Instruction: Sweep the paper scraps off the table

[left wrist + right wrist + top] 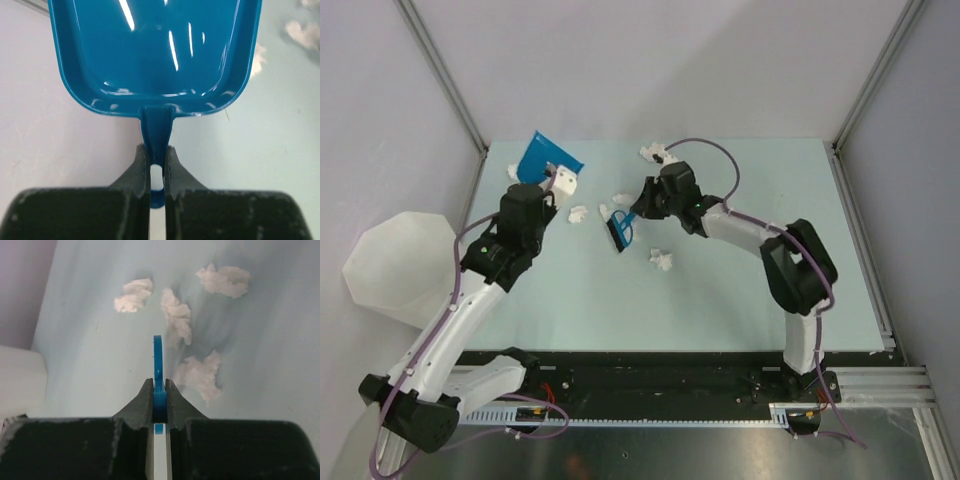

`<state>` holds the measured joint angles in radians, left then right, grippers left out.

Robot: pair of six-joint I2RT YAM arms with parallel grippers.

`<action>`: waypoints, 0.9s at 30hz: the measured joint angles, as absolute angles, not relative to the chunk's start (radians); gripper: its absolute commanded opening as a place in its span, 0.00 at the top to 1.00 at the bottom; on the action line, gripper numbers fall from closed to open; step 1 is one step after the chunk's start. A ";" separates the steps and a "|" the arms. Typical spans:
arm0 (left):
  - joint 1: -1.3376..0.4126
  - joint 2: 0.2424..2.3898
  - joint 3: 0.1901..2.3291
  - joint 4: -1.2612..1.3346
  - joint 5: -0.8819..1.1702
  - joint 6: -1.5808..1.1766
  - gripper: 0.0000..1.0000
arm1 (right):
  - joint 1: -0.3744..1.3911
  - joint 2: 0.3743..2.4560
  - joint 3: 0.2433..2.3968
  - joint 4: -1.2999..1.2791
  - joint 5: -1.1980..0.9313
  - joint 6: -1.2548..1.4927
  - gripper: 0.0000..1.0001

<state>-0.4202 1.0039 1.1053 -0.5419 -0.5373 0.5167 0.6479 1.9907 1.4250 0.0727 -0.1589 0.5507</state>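
My left gripper [552, 182] [156, 150] is shut on the handle of a blue dustpan [547, 156] [155, 55], held at the table's [750, 290] back left. My right gripper [642, 207] [158, 385] is shut on the thin blue handle of a small brush [619, 233] [158, 360], whose head is near the table's middle. Crumpled white paper scraps lie around the brush: one left of it [578, 213], one behind it [622, 199], one to its right [661, 260], more at the back [655, 152]. Several show in the right wrist view [134, 295] [200, 375], and three in the left wrist view [302, 32].
A translucent white faceted bin [395, 255] stands off the table's left edge. Grey walls and metal frame posts [865, 85] close in the back and sides. A white block [20, 377] shows at the left of the right wrist view.
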 measured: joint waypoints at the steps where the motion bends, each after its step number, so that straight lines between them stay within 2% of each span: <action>1: -0.420 1.008 1.088 -0.541 -0.519 0.519 1.00 | 0.643 1.958 1.423 0.047 -0.171 0.536 1.00; 9: -0.420 1.051 0.924 -0.596 -0.351 0.534 1.00 | 0.642 1.710 1.420 -0.133 -0.166 0.420 1.00; 15: -0.441 1.065 0.799 -0.659 -0.217 0.550 1.00 | 0.643 1.575 1.409 -0.297 0.082 0.307 1.00; 22: -0.604 1.167 0.712 -0.708 -0.086 0.559 1.00 | 0.674 1.545 1.310 -0.402 0.312 0.219 1.00; 27: -0.608 1.285 0.720 -0.704 -0.012 0.557 1.00 | 0.706 1.577 1.277 -0.425 0.348 0.206 1.00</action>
<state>-0.6079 1.2854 0.7204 -0.7044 -0.0124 0.5568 0.7059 1.5768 1.2766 -0.4248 0.3485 0.2062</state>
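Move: The near scrap, next to be swept, lies about 12 cm back and 8 cm right of the brush-holding right hand, roughly 12 cm below it. At that same table level, the swept scrap is some 6 cm back and 2 cm left, and the far scrap about 5 cm ahead and 2 cm left. From the left hand, holding the dustpan high, the near scrap is about 26 cm right, 2 cm back and 29 cm down; the swept scrap is 18 cm right and 5 cm ahead. Lifting the brush clear of the swept scrap, the right hand rises about 12 cm, swings right past the near scrap while drawing back a little, then sinks partway, rolling its left side down. The left hand keeps its grip and plunges the dustpan some 26 cm, also back and right towards the near scrap, tipping about 50 degrees down and turning clockwise. ##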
